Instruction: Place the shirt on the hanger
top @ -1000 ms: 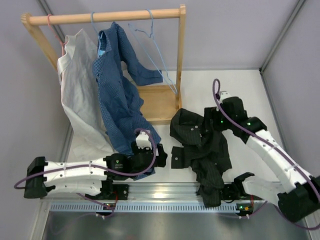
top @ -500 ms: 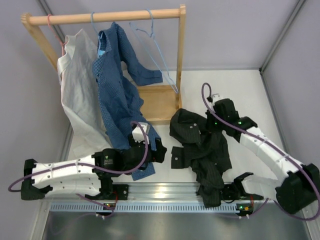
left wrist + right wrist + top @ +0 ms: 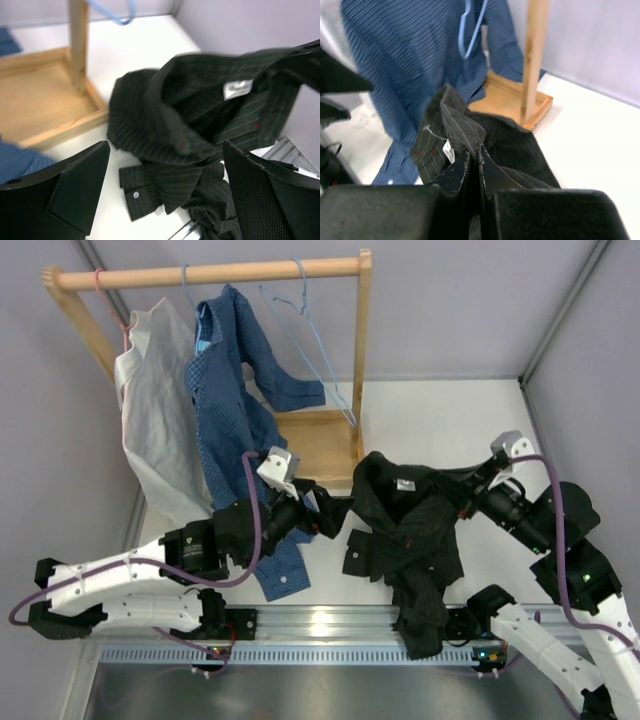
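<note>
The black pinstriped shirt [image 3: 405, 540] lies crumpled on the white table, one end hanging over the front rail. My right gripper [image 3: 466, 496] is shut on a fold of it near the collar and holds that part raised; in the right wrist view the fabric [image 3: 457, 125] sticks up from the closed gripper [image 3: 474, 151]. My left gripper [image 3: 335, 510] is open just left of the shirt; in the left wrist view the shirt [image 3: 200, 120] lies beyond its wide gripper [image 3: 166, 150]. The light-blue hanger [image 3: 312, 335] hangs empty on the wooden rod, also showing as hanger [image 3: 470, 30].
A wooden rack [image 3: 210, 275] stands at the back left with its base tray [image 3: 320, 445] near the shirt. On it hang a pale grey shirt [image 3: 150, 410] and a blue patterned shirt [image 3: 235, 430]. A metal rail [image 3: 320, 625] runs along the front edge.
My right gripper closed on the shirt and pulled that part up and to the right. My left arm moved up, still open.
</note>
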### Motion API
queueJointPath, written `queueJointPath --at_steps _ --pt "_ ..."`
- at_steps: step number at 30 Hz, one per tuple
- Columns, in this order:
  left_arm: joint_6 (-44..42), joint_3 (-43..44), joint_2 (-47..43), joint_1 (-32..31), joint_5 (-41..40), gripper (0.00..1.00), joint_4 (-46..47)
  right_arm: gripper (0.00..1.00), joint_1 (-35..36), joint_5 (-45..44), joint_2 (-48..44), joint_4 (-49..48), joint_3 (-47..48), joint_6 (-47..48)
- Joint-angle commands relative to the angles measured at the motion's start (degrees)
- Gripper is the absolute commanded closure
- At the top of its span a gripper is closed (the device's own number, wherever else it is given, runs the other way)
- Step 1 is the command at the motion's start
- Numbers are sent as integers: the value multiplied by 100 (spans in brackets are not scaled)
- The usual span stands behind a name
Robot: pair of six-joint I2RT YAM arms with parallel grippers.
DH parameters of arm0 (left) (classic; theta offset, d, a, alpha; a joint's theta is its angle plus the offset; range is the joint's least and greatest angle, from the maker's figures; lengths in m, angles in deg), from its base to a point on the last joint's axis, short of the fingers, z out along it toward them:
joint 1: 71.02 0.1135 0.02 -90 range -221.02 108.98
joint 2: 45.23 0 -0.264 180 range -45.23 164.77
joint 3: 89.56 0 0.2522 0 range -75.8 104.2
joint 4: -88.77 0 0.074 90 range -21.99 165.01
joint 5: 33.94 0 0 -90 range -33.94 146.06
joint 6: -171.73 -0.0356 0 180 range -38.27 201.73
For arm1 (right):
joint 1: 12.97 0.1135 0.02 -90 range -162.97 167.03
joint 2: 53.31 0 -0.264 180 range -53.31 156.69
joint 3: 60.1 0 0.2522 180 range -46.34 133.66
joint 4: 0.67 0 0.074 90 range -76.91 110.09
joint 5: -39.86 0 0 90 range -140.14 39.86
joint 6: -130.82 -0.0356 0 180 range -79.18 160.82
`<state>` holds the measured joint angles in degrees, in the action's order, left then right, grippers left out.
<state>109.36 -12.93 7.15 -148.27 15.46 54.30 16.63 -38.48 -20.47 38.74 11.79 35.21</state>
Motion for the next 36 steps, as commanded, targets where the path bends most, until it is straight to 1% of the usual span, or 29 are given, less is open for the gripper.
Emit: queueJointPath --at_steps 1,3,7,8,11,12,15,16,17,18,19,20,22,23,24,25,26,27,28,29,31,32,33,34,36 --pt "-1049 -476 88 17 1255 2 1770 100 80 916 -418 36 -363 306" --pt "-1067 -478 360 17 1265 2 1886 100 89 698 -532 177 -399 297" --pt "-1050 -486 904 26 783 2 1878 100 80 838 -630 204 -399 253" --pt "-998 -478 1019 87 764 2 1843 100 89 829 -638 195 -381 218" --pt "-629 -591 1309 254 756 9 1799 100 89 680 -630 169 -364 209" --pt "-471 -635 1388 272 703 14 1798 100 81 540 -638 160 -372 174" --pt "-347 -829 1450 307 457 23 1816 100 89 250 -621 81 -372 78" --pt "-347 -890 1459 307 422 43 1860 100 81 188 -604 63 -372 42" --pt "-338 -978 1442 307 326 54 1886 100 80 127 -551 20 -364 -36" --pt "-338 -1013 1416 307 255 69 1930 100 80 91 -507 -16 -355 -81" --pt "-373 -1040 1328 307 159 92 1974 100 89 126 -472 -77 -355 -116" --pt "-408 -1031 1267 307 -182 100 1974 100 81 187 -350 -156 -303 -142" --pt "-715 -804 1135 299 -526 100 1939 100 81 442 -130 -385 -101 -116" --pt "-916 -646 1004 307 -658 100 1913 100 89 495 202 -403 361 -38" --pt "-1371 -236 941 307 -851 100 1895 100 89 591 431 -368 714 50" --pt "-1627 12 888 307 -888 100 1886 100 72 661 643 -220 1083 103" --pt "-1908 302 871 307 -880 100 1878 100 80 740 1123 -123 1948 234" --pt "-2407 600 870 299 -801 100 1834 100 98 933 1380 -35 2426 279" --pt "-2604 1213 888 299 -722 100 1799 100 81 1030 1609 193 2866 314" --pt "-3023 1514 940 290 -600 100 1746 100 89 1144 2047 325 3793 349" --pt "-3246 2199 1011 272 -231 100 1527 100 81 1409 2418 781 4642 367" --pt "-3404 2334 1037 246 -142 100 1474 100 89 1453 2664 897 5273 411" --pt "-3484 2378 976 194 -63 100 1473 100 81 1479 2727 976 5488 429" --pt "-3528 2292 898 97 216 100 1473 100 89 1479 2702 1047 5699 507" --pt "-3441 2003 504 79 665 100 1508 100 81 1549 2518 1065 5640 517"
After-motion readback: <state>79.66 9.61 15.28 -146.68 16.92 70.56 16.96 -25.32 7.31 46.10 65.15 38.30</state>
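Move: The loose collar edge of the dark shirt that the open left hand goes for hangs about 6 cm to its right, 3 cm ahead and 11 cm below. The blue hanger's lower corner is some 16 cm ahead of the left hand, 1 cm right and about level, and the blue shirt about 17 cm left, 7 cm ahead and 10 cm below. From the right hand, already pinching the dark shirt's collar, the loose edge lies roughly 11 cm left, level fore-and-aft, 12 cm lower. The left hand swings right and dips some 11 cm to the loose side of the dark shirt's collar, edging slightly forward late, and shuts its fingers on the cloth while the right hand keeps its pinch, after easing back and down about 3 cm. Then both hands rise together, the left by nearly 30 cm while drawing back to its left and the right by about 25 cm while drifting a little left, both fingertips tilting upward, so that they carry the shirt up by its two collar sides. ##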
